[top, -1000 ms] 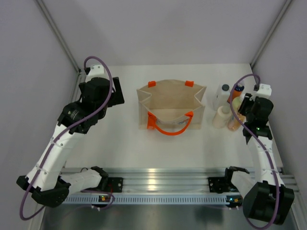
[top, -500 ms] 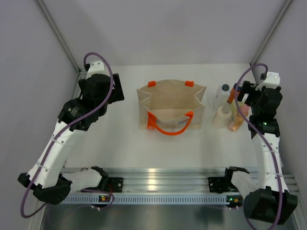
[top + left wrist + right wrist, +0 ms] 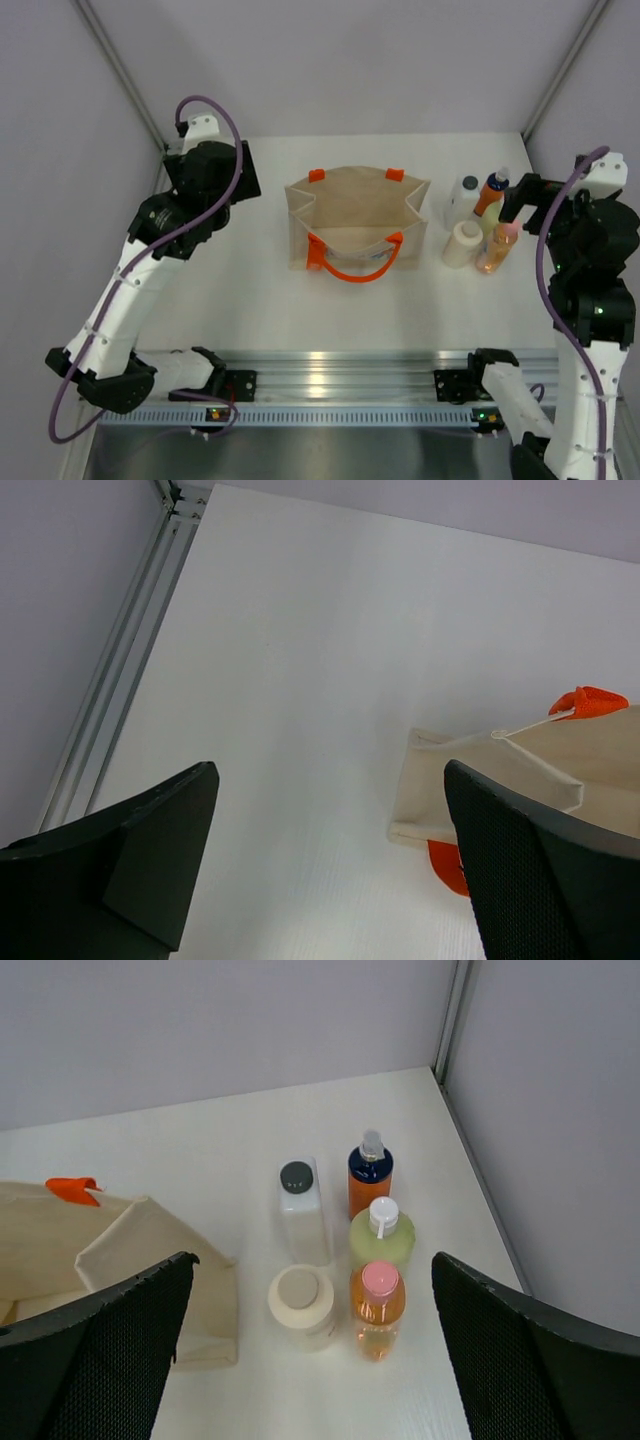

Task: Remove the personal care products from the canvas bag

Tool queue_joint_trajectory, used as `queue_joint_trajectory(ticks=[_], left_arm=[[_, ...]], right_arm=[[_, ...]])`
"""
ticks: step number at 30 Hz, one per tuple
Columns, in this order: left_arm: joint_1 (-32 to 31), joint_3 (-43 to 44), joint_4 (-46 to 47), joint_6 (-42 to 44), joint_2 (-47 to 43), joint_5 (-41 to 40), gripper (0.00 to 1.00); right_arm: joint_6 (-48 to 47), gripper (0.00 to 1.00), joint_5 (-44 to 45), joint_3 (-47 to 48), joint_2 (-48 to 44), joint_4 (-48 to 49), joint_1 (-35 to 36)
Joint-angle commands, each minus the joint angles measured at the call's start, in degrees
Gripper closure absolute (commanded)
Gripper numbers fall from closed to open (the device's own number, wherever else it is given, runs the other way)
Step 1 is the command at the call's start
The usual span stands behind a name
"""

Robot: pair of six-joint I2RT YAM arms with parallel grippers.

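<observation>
The beige canvas bag (image 3: 352,212) with orange handles stands open at mid-table; nothing shows inside it in the top view. Five personal care products stand upright to its right: a white bottle with dark cap (image 3: 300,1210), an orange one with dark cap (image 3: 370,1178), a yellow-green one with white cap (image 3: 381,1238), a cream cylinder (image 3: 300,1303) and an amber one with pink cap (image 3: 378,1308). My right gripper (image 3: 313,1260) hangs open above them, holding nothing. My left gripper (image 3: 330,768) is open over bare table, left of the bag's corner (image 3: 480,790).
The right wall and its metal post (image 3: 452,1015) stand close behind the bottles. A metal rail (image 3: 120,670) runs along the table's left edge. The arm bases sit on the aluminium rail (image 3: 330,375) at the near edge.
My right gripper opened, let go of the amber pink-capped bottle beside the others, and rose up and to the right. The left arm shifted slightly toward the back.
</observation>
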Motion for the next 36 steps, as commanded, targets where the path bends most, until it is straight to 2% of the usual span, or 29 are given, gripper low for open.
queue_joint_trajectory(ticks=[1, 5, 6, 9, 12, 20, 23, 27, 31, 36], left_arm=[[0.19, 1.82, -1.97, -1.45, -1.19, -0.88, 0.01], [0.19, -2.74, -2.94, -1.99, -6.19, -2.28, 0.01], [0.19, -6.15, -3.2, -2.33, -7.08, -2.9, 0.01], [0.19, -13.97, -4.34, -4.52, -13.13, -3.96, 0.01], [0.19, -16.64, -6.27, -5.67, -17.98, -4.48, 0.01], [0.19, -17.96, -8.56, -6.46, -20.97, -5.72, 0.01], [0.1, -17.35, -8.48, -9.09, -19.57, -5.54, 0.01], [0.19, -14.02, -8.39, -12.09, -16.76, -5.45, 0.01], [0.19, -11.37, -8.48, -12.0, -14.12, -6.06, 0.01], [0.19, -13.03, -8.56, -11.83, -14.64, -7.74, 0.01]], right_arm=[[1.42, 0.01, -1.23, 4.59, -3.26, -12.5, 0.99], [0.19, 0.01, 1.05, 7.49, -5.38, -19.36, 1.61], [0.01, 0.0, 1.92, 7.49, -5.91, -20.5, 1.78], [0.01, 0.0, 3.59, 6.44, -8.19, -23.67, 1.96], [-0.78, 0.01, 4.91, 4.42, -11.09, -25.26, 1.96], [-1.4, 0.01, 6.15, 0.29, -14.26, -25.44, 2.31], [-2.88, 0.0, 7.46, -0.06, -14.26, -24.3, 2.75], [-5.51, 0.01, 13.52, 1.07, -12.86, -23.76, 4.85], [-5.97, 0.0, 14.93, 2.22, -12.59, -23.76, 8.98], [-4.56, 0.01, 12.57, 0.91, -13.73, -23.68, 10.05]])
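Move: The pink-capped bottle, last out of the canvas bag, stands about 8 cm ahead of the right hand, 6 cm to its right and 23 cm below. The cream bottle is 7 cm to its left and about level with it, the green bottle some 6 cm beyond it. From the left hand the pink-capped bottle lies roughly 64 cm right, 3 cm ahead and 22 cm below. The bottles are left untouched as the open, empty right hand draws back about 10 cm, widening the forward gap to them, rises slightly, then sinks some 5 cm below its start, tipping about 10 degrees down. The left hand, also open, swings back, left and down away from the canvas bag, then eases a couple of centimetres forward and right, turning slightly counter-clockwise. ##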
